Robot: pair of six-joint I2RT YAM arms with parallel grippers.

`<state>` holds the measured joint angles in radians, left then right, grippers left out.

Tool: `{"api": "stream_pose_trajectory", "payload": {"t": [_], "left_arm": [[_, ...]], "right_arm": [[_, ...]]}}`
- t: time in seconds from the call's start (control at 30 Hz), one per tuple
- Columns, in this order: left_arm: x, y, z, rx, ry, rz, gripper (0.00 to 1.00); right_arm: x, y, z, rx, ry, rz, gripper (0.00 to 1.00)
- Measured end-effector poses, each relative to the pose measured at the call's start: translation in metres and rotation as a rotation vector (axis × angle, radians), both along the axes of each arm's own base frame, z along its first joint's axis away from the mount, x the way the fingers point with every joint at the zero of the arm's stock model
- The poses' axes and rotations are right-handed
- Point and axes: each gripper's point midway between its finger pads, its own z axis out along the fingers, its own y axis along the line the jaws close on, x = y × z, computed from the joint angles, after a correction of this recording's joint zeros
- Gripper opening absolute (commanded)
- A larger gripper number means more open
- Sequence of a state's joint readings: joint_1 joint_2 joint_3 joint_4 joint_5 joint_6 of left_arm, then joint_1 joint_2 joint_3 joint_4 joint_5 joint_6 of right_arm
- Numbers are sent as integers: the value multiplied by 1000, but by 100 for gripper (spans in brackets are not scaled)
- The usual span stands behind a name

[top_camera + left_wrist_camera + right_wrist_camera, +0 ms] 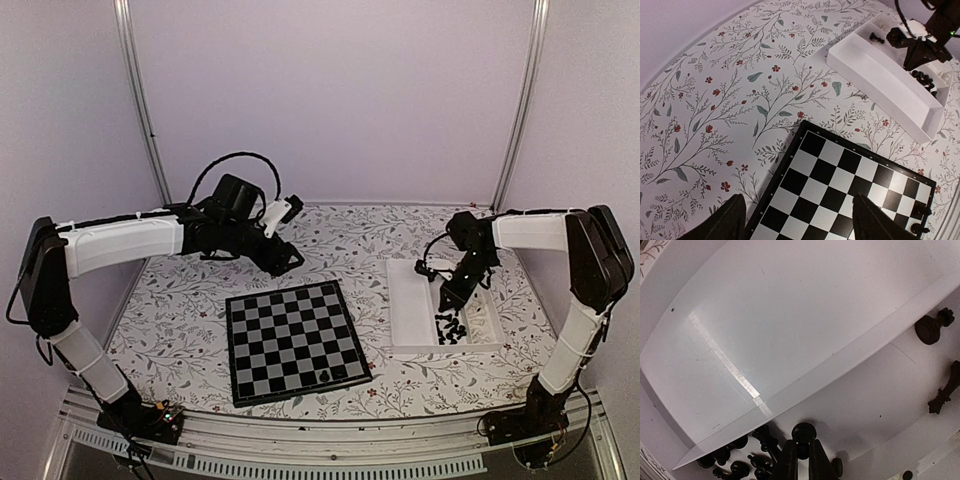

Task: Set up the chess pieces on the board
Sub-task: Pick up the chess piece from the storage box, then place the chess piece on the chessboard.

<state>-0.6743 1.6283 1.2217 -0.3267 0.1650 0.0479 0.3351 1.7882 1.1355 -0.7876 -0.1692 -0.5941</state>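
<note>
The board (295, 340) lies flat in the middle of the table, and two black pieces stand near its front right corner. My right gripper (452, 295) is down in the white tray's middle compartment. In the right wrist view it (803, 450) is shut on a black chess piece (804, 432) with a round head. A heap of black chess pieces (740, 460) lies just left of it. My left gripper (285, 255) hovers open near the board's far edge, its fingers (727, 222) wide apart and holding nothing.
The white tray (410, 310) sits right of the board; its left compartment holds nothing. Two more black pieces (930, 330) lie apart at the far end of the middle compartment. The flowered tablecloth (740, 100) spreads around the board. Purple walls enclose the table.
</note>
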Motion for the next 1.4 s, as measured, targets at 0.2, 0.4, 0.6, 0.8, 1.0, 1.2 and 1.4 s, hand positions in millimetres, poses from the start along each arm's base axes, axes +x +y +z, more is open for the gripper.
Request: {"api": "stream_pose_trajectory", "payload": {"t": [0.2,0.4,0.6,0.8,1.0,1.2,1.4], "left_arm": [[-1,0,0,-2,2,-3,75],[-1,-1,0,-3,3,-7,75],[-1,-1,0,-2,2,-6,75],[0,0,0,5,-2,2,75],[1,2,-1,13,-6,12,75],[2,3,-1,20,-9,15,75],[3,6,5,22,-28,25,75]], "right_arm": [[11,-1,13,-16,-35,-12,5],[14,4,57,-5,-115,1,5],[-3,58,97,76,-164,149,6],[-50,123,97,117,-94,373,6],[-95,173,70,84,5,562,6],[-118,209,56,62,32,668,6],[-135,225,41,38,56,730,7]]}}
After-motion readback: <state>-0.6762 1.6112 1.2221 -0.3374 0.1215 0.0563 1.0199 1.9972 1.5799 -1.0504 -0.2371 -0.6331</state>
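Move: The right hand already has a black chess piece pinched low in the storage box. The board's empty near-right corner square lies about 23 cm to its left, 17 cm back and roughly level with it; two black pieces stand beyond that square, about 28 and 32 cm left of the hand and 18–19 cm back. The box's left wall is some 15 cm to the left, level fore and aft. From the left hand, the corner square is about 20 cm back, 17 cm right and 16 cm below. Keeping its pinch on the black piece, the right hand lifts it some 10 cm out of the storage box, then swings left and back over the box's left wall to the board's near-right corner, over 20 cm sideways. It sinks about 6 cm on the way in and turns roughly 40 degrees counter-clockwise. ##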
